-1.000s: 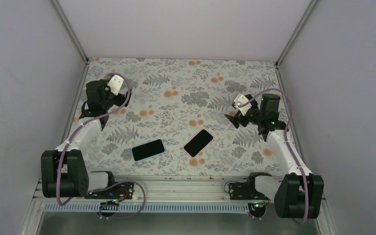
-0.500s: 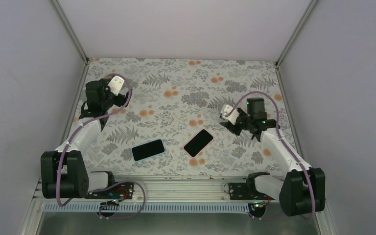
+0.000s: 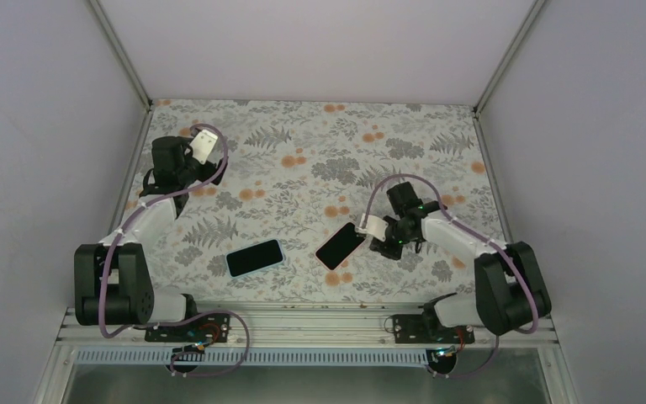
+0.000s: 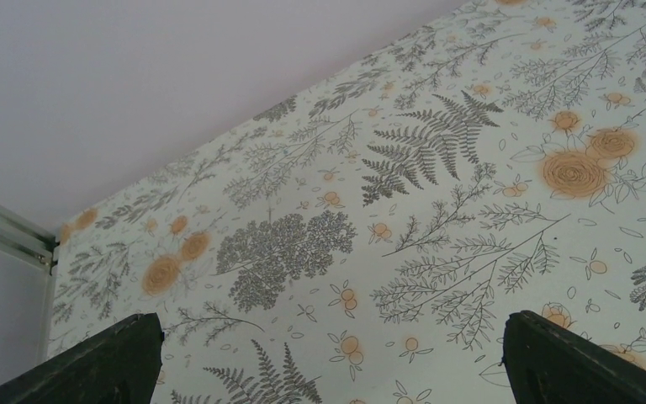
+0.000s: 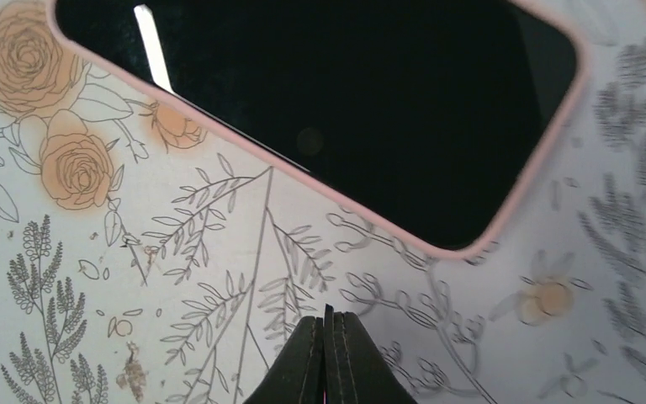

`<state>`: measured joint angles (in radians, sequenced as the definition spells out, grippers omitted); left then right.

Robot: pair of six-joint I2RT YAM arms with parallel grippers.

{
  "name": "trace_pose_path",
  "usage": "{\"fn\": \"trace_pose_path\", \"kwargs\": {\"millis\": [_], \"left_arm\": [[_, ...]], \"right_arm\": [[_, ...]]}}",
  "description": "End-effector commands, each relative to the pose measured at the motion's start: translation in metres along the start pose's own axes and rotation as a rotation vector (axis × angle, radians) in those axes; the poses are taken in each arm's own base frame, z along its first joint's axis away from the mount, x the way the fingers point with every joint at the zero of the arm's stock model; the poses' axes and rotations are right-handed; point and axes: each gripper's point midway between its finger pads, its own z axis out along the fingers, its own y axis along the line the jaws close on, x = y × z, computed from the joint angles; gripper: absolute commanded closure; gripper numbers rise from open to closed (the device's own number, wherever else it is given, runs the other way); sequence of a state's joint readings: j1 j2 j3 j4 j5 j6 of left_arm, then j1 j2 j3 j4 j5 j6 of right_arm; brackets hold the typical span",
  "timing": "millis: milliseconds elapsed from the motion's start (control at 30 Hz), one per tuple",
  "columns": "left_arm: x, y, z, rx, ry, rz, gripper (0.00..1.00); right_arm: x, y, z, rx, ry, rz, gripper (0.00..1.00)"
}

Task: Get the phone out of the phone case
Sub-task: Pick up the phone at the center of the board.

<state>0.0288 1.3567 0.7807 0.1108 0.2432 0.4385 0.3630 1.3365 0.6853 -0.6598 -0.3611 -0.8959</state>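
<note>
A black phone (image 3: pixel 341 245) in a pink phone case (image 5: pixel 362 217) lies face up near the middle of the table. In the right wrist view the phone's screen (image 5: pixel 320 101) fills the top. My right gripper (image 5: pixel 328 313) is shut with nothing between its fingers. It sits low over the cloth, just short of the case's long edge near a rounded corner. From above, the right gripper (image 3: pixel 373 239) is right beside the phone's far end. My left gripper (image 4: pixel 330 318) is open and empty, hovering at the far left (image 3: pixel 206 175).
A second black phone (image 3: pixel 254 257) in a light blue case lies left of the pink one. The floral cloth (image 3: pixel 303 160) covers the table. Pale walls close in the left, back and right sides, and a metal rail (image 3: pixel 303 324) runs along the near edge.
My right arm has swung down and left from the right side to the pink-cased phone, and its jaws have shut. The left arm has barely moved.
</note>
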Motion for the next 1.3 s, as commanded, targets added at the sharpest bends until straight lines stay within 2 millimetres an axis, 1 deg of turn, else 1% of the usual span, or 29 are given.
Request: {"fn": "trace_pose_path", "kwargs": {"millis": [0,233,367,500,733,867,900,1000,1067,1167,1267], "left_arm": [[-0.008,0.007,-0.001,-0.014,-0.009,0.024,0.00],[-0.003,0.006,0.000,-0.011,0.002,0.027,0.00],[-0.001,0.004,0.002,-0.004,0.005,0.029,0.00],[-0.001,0.004,0.002,-0.004,0.007,0.034,0.00],[0.001,0.003,0.001,-0.003,0.009,0.039,0.00],[0.002,0.003,0.001,-0.007,0.011,0.040,0.00],[0.002,0.003,0.001,-0.006,0.011,0.040,0.00],[0.002,0.003,0.000,-0.009,0.011,0.041,0.00],[0.002,0.004,0.000,-0.011,0.011,0.042,0.00],[0.001,0.005,-0.001,-0.016,0.011,0.049,0.00],[0.001,0.006,-0.003,-0.022,0.011,0.054,0.00]], "right_arm": [[0.007,0.009,0.015,-0.035,0.059,0.012,0.97],[0.002,0.009,0.028,-0.056,0.072,0.005,0.97],[0.003,0.013,0.036,-0.084,0.091,0.005,0.97],[-0.001,0.028,0.041,-0.134,0.101,-0.026,0.97],[-0.011,0.064,0.051,-0.251,0.150,-0.098,0.97],[-0.030,0.081,0.056,-0.300,0.134,-0.151,0.97],[-0.035,0.083,0.058,-0.305,0.130,-0.159,0.97],[-0.051,0.081,0.064,-0.302,0.107,-0.179,0.97],[-0.057,0.078,0.073,-0.309,0.109,-0.180,0.97],[-0.070,0.071,0.080,-0.291,0.091,-0.190,0.96],[-0.081,0.059,0.084,-0.244,0.076,-0.198,0.96]]}}
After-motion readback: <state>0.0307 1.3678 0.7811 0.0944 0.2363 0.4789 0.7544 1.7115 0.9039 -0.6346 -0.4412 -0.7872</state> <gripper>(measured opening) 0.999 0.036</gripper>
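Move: The pink-cased phone lies about 10 cm to the right hand's left and 1 cm ahead, its middle some 3 cm below the closed fingertips, its long sides slanting from forward-right to back-left. The blue-cased phone is the neighbour, roughly 34 cm to that hand's left and 2 cm back. From the left hand, the pink-cased phone is some 39 cm to the right, 21 cm back and 17 cm below. The pink-cased phone is met low from its right: the right hand, fingers shut throughout, sinks about 3 cm to table height, then sweeps some 11 cm left, drawing back about 5 cm on the way and easing forward again at the end. The fingertips push against the long side near its rear corner, while the hand turns some 20 degrees counter-clockwise. ##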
